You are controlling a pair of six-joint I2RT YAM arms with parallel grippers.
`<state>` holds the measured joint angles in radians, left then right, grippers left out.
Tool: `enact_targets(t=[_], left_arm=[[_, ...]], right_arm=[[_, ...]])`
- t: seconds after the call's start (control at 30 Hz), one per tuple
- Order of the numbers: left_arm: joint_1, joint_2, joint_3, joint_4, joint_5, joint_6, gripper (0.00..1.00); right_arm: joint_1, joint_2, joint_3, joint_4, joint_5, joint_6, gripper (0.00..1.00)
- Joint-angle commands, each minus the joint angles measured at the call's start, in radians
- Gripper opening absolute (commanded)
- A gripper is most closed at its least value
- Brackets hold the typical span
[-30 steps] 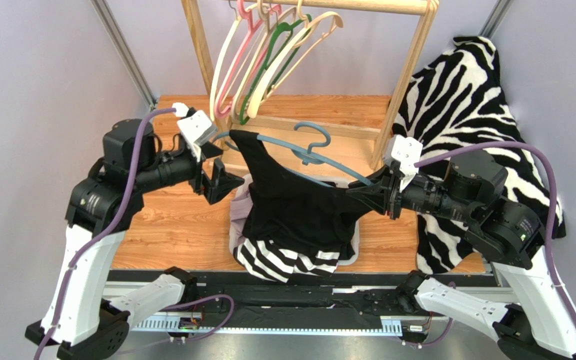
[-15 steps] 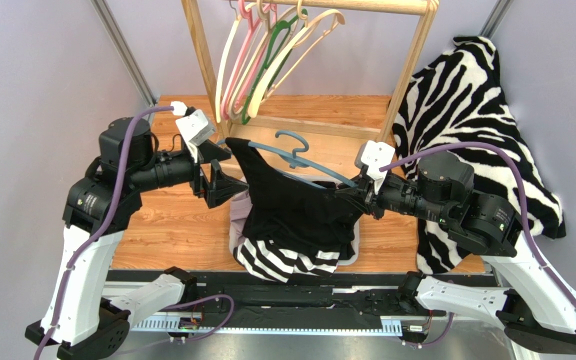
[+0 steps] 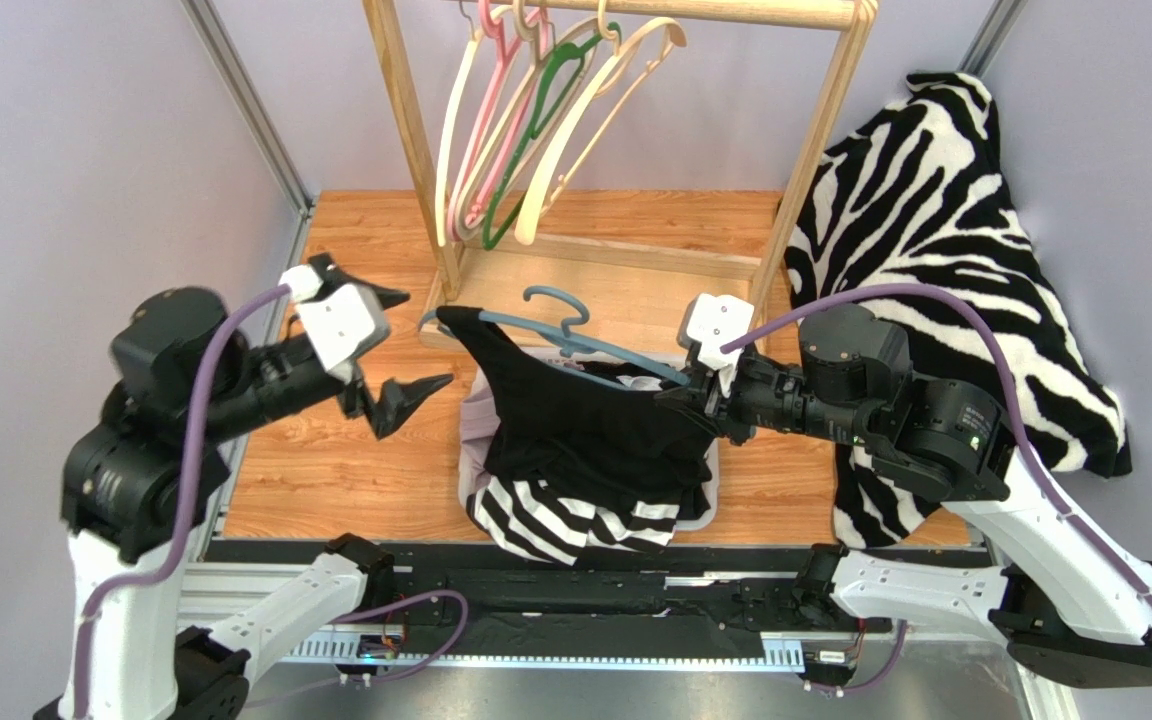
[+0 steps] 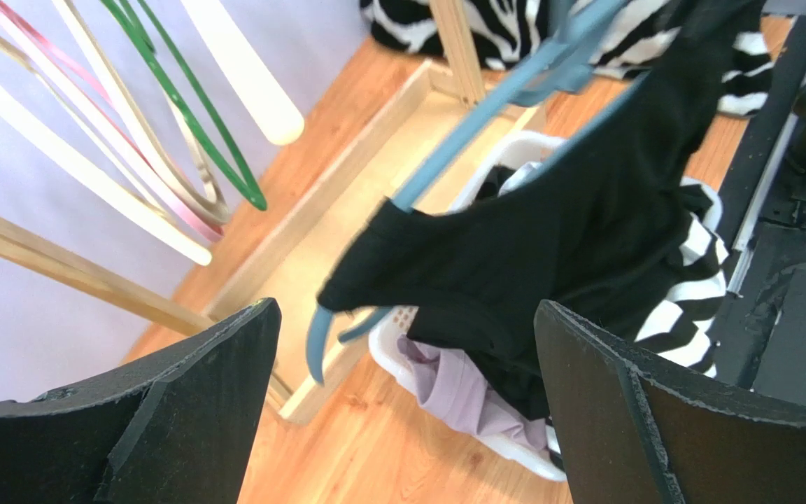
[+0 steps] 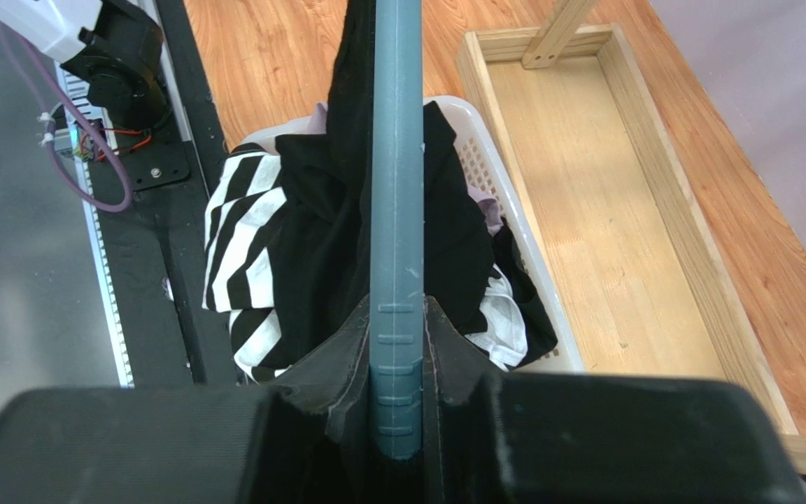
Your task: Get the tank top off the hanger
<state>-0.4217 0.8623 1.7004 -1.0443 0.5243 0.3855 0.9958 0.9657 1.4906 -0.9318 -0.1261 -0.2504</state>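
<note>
A black tank top (image 3: 582, 413) hangs from a blue hanger (image 3: 560, 308) and sags into a white basket (image 5: 502, 200). My right gripper (image 3: 683, 393) is shut on the hanger's right end; in the right wrist view the blue bar (image 5: 395, 158) runs straight out from between the jaws (image 5: 397, 315). My left gripper (image 3: 425, 338) stands wide open to the left of the garment, touching nothing. In the left wrist view the tank top (image 4: 544, 242) still covers the hanger's near arm, and the blue tip (image 4: 316, 347) pokes out below it.
A wooden rack (image 3: 823, 135) behind holds several pink, green and cream hangers (image 3: 537, 135). Zebra-print fabric (image 3: 928, 195) covers the right side. The basket also holds a lilac cloth (image 4: 470, 394) and a striped garment (image 3: 537, 518).
My left gripper has drawn back to the left, away from the tank top, still open. The right gripper has carried the hanger leftward and lower, so the garment sags deeper into the basket.
</note>
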Motion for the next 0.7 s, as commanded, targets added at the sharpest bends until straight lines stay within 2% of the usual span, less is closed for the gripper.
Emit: enact_targets(t=[0.0, 0.13, 0.2, 0.33, 0.4, 0.47, 0.57, 0.6, 0.67], left_arm=[[0.004, 0.087, -0.039, 0.104, -0.044, -0.030, 0.99], [0.004, 0.096, -0.048, 0.075, 0.037, 0.062, 0.99], [0.004, 0.096, -0.036, 0.017, 0.091, 0.189, 0.99], [0.004, 0.104, 0.008, -0.239, 0.251, 0.456, 0.99], [0.006, 0.103, 0.016, -0.284, 0.270, 0.533, 0.99], [0.004, 0.103, 0.010, -0.292, 0.260, 0.549, 0.97], [0.004, 0.112, 0.028, -0.322, 0.285, 0.576, 0.78], [0.004, 0.115, 0.034, -0.333, 0.296, 0.593, 0.58], [0.006, 0.124, 0.048, -0.341, 0.313, 0.598, 0.27]], right_arm=[[0.044, -0.007, 0.037, 0.048, 0.026, -0.012, 0.00], [0.069, 0.001, 0.057, 0.016, 0.017, -0.009, 0.00], [0.086, 0.002, 0.063, 0.004, 0.017, -0.013, 0.00], [0.099, 0.018, 0.085, -0.035, 0.019, -0.029, 0.00], [0.102, 0.025, 0.102, -0.044, 0.020, -0.041, 0.00], [0.104, 0.033, 0.126, -0.056, 0.013, -0.046, 0.00], [0.107, 0.047, 0.148, -0.074, 0.008, -0.049, 0.00], [0.109, 0.051, 0.154, -0.079, 0.009, -0.053, 0.00], [0.109, 0.053, 0.154, -0.079, 0.017, -0.059, 0.00]])
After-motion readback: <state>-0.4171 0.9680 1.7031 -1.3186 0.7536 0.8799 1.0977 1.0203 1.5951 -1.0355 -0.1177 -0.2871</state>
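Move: The black tank top's left strap, looped over the hanger's free end, is about 4 cm ahead of the left gripper, 4 cm to its right and 4 cm below. The hanger's middle is some 18 cm to the left gripper's right and 6 cm lower. The basket is about 22 cm to its right, nearly 38 cm down. From the right gripper, holding the hanger's other end, that strap lies about 28 cm left, 7 cm ahead and slightly higher. Bring the left gripper down about 6 cm onto the strap at the hanger's end, swinging out forward some 4 cm, then back past where it began, while turning clockwise about 20 degrees and tipping the fingers down; then half close them around strap and hanger end. Keep the right gripper's hold and draw the hanger back about 2 cm. ##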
